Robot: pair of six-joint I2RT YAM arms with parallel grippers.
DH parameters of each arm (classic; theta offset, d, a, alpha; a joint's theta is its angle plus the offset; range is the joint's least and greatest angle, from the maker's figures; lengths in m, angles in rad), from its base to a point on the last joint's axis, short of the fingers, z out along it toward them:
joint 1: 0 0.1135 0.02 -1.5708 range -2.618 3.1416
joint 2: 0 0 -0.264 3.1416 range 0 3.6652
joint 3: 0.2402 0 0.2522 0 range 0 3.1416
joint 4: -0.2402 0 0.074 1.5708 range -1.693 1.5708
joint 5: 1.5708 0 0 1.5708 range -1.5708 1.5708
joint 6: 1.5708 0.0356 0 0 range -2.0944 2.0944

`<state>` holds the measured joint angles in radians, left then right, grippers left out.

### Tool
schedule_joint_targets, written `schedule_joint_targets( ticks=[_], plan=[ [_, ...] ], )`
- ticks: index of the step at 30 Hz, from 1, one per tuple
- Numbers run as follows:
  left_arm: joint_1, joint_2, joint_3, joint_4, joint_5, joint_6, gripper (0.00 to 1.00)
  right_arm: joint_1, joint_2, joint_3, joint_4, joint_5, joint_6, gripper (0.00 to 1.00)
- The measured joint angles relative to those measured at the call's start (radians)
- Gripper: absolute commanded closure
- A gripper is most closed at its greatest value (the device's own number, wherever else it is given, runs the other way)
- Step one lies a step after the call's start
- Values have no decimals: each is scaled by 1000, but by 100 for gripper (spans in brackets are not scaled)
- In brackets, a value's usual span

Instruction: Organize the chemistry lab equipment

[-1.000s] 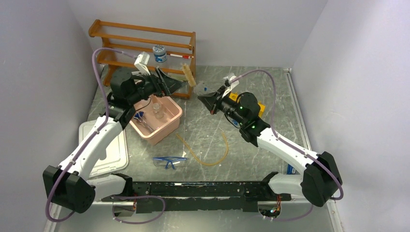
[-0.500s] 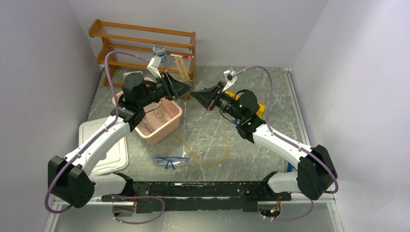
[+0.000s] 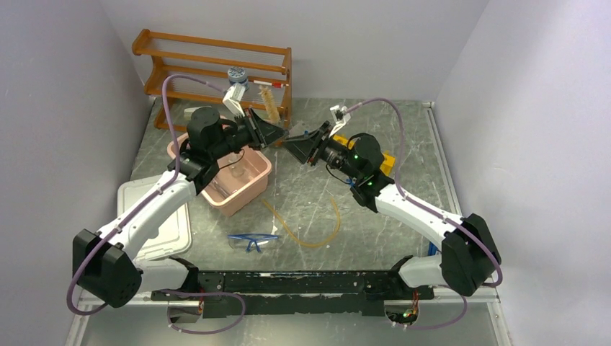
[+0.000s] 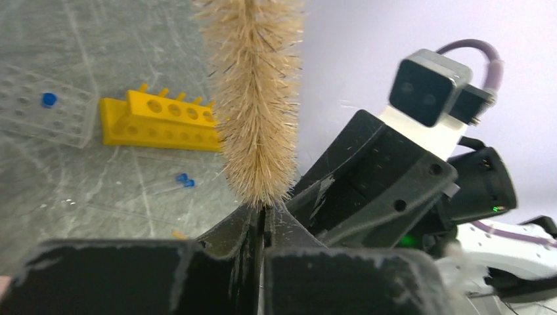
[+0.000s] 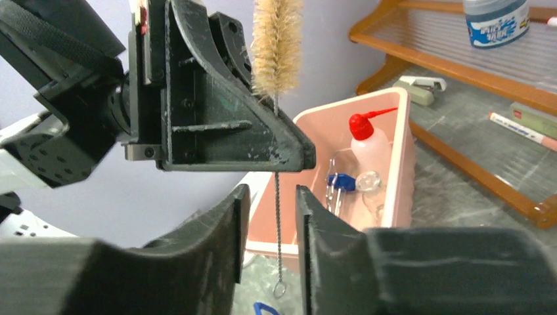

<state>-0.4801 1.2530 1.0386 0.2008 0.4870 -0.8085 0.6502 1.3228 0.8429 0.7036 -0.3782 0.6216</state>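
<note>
A tan bristle brush (image 3: 272,108) on a twisted wire stands upright in the air between both arms, beside the wooden shelf. My left gripper (image 4: 264,216) is shut on the wire just under the bristles (image 4: 256,98). My right gripper (image 5: 272,216) faces it from the right, jaws a little apart, with the wire's lower end and its loop (image 5: 276,230) hanging free between them. The pink bin (image 5: 401,164) behind holds the red-nozzled squeeze bottle (image 5: 369,141) and small glassware. Blue-framed goggles (image 3: 253,241) and amber tubing (image 3: 317,238) lie on the table.
A wooden shelf (image 3: 216,65) with a blue-labelled jar (image 3: 238,74) stands at the back left. A white lidded box (image 3: 162,223) sits at the left. The yellow holed rack (image 4: 157,121), a clear rack (image 4: 39,111) and blue-capped thin tubes (image 4: 184,180) lie under the right arm.
The arms came together near the shelf. My left gripper closed on the brush's wire, and my right gripper, which carried the brush there, has loosened its jaws from the wire.
</note>
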Motion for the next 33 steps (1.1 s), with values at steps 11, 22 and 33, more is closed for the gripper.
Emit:
schedule_joint_targets(
  ticks=[11,22,33],
  plan=[
    [14,-42,168,-444,-429,154,95,2,-88,-4,-98,78,-92,44],
    [235,2,209,-861,-782,47,95,2,-94,-4,-193,149,-132,44],
    [264,172,108,-975,-731,-46,95,2,-82,-3,-242,171,-159,44]
  ],
)
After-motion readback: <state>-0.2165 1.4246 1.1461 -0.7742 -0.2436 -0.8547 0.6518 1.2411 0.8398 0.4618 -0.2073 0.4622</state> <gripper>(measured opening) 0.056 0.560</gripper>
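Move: The left hand already grips the brush's wire below the bristles, about 34 cm above the table. The pink bin it is bound for has its middle some 20 cm to the left, 5 cm ahead and 27 cm below. In the bin, the red-capped bottle lies 11 cm ahead and 22 cm left, the glass beaker 7 cm ahead and 17 cm left, the tongs 2 cm ahead and 23 cm left. From the right hand the bin is about 22 cm left, 6 cm ahead and 26 cm below. Keeping its closed pinch on the brush wire, the left hand swings the brush out of the right hand's parted fingers, some 22 cm left with a slight forward arc, then sinks about 20 cm towards the pink bin's mouth, turning counter-clockwise and tipping its fingers steeply down. The right hand goes on opening to about half and backs some 3 cm to its right, ending slightly lower. ##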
